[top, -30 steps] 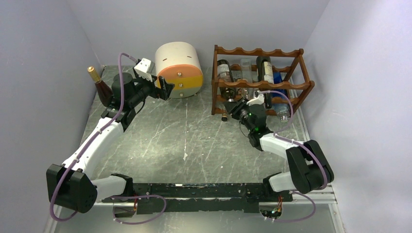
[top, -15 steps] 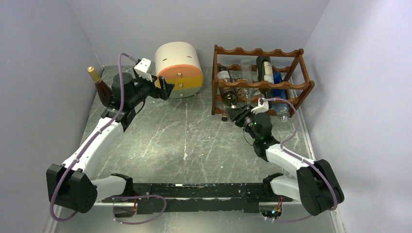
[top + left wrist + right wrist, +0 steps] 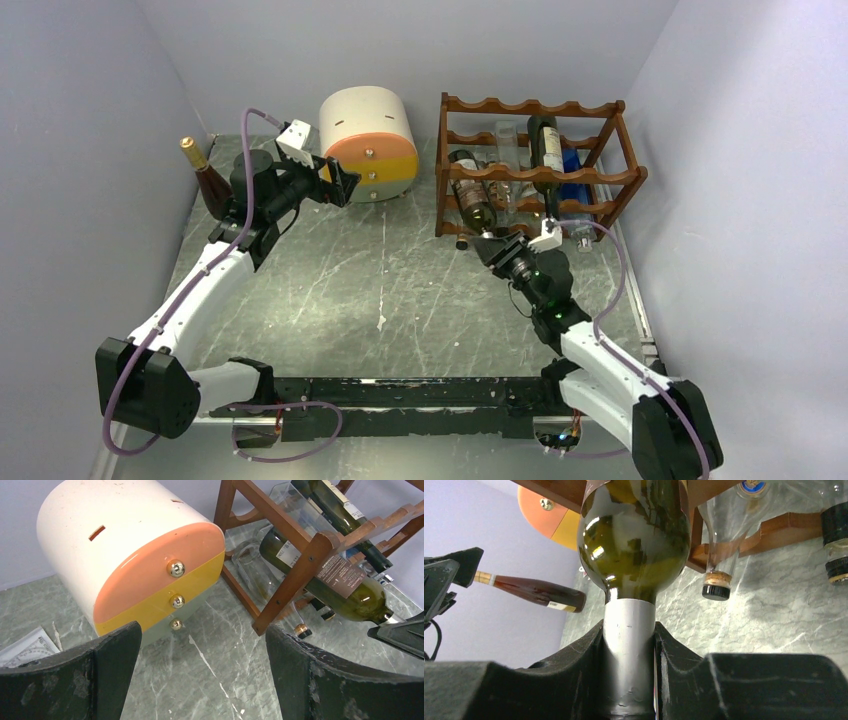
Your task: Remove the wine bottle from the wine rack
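The dark reddish-brown wine rack [image 3: 530,107] stands at the back right and holds several bottles. A green wine bottle [image 3: 473,197] with a label and a silver-foiled neck slants out of the rack's left side, its body still between the rails. My right gripper [image 3: 496,243] is shut on that neck, and the right wrist view shows both pads pressed against the foil [image 3: 629,645] below the bottle's shoulder [image 3: 634,535]. My left gripper [image 3: 343,186] hangs open in front of the drawer unit, with nothing between its fingers [image 3: 115,650]. The left wrist view shows the bottle [image 3: 350,587] beside a rack post [image 3: 295,577].
A cream-and-orange drawer unit [image 3: 370,140] sits left of the rack. A brown bottle with a gold top [image 3: 206,178] stands at the back left behind the left arm. A dark bottle [image 3: 545,145] and a clear one [image 3: 507,150] lie in the rack. Walls close in on three sides.
My right arm has drawn back toward the near edge with the green bottle's neck in its grip, sliding the bottle partway out of the rack. The left arm has not moved.
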You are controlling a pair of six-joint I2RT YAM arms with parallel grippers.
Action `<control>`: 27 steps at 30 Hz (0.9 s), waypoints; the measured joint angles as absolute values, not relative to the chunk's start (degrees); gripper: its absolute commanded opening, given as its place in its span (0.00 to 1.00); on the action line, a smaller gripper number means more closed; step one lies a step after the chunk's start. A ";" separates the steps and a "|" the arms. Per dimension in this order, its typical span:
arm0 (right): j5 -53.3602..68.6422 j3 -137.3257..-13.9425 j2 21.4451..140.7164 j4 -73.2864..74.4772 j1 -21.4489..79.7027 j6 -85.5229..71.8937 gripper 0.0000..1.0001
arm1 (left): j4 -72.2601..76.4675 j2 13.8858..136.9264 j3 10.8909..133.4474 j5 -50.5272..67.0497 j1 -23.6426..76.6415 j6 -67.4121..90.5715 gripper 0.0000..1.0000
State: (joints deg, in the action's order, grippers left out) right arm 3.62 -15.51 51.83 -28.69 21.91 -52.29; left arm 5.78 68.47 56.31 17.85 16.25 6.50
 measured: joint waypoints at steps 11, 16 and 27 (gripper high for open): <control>4.97 -12.14 43.03 -24.23 21.87 -58.35 0.00 | 5.78 68.97 56.31 18.33 16.25 6.90 0.97; 6.04 -11.00 40.03 -23.94 21.87 -61.93 0.00 | 5.78 69.04 56.31 18.35 16.25 6.90 0.97; 7.25 -9.89 31.24 -17.50 21.93 -66.94 0.00 | 5.76 69.19 56.31 18.48 16.49 6.90 0.98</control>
State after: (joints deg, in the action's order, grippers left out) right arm 7.25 -9.89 31.24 -17.50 21.93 -66.94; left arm 5.76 69.19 56.31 18.48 16.49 6.90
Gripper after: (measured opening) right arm 0.362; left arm 0.974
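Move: The right hand already grips the wine bottle by its neck. The bottle's middle lies about 12 cm ahead and 3 cm left of that hand, roughly level with it and still in the rack. The rack's front left foot stands some 4 cm ahead, 9 cm left and 16 cm below. The upper dark bottle lies 15 cm ahead, 13 cm right and about 8 cm higher. From the left hand, the wine bottle is some 26 cm right, 2 cm ahead and 12 cm lower. Keep the right fingers shut on the bottle's neck and draw it straight back towards your base, about 5 cm, sliding the body out through the rack's front. Lift gently by some 2 cm in the second half, and roll the wrist about 15 degrees as you pull, so that the hand's left side rises. ##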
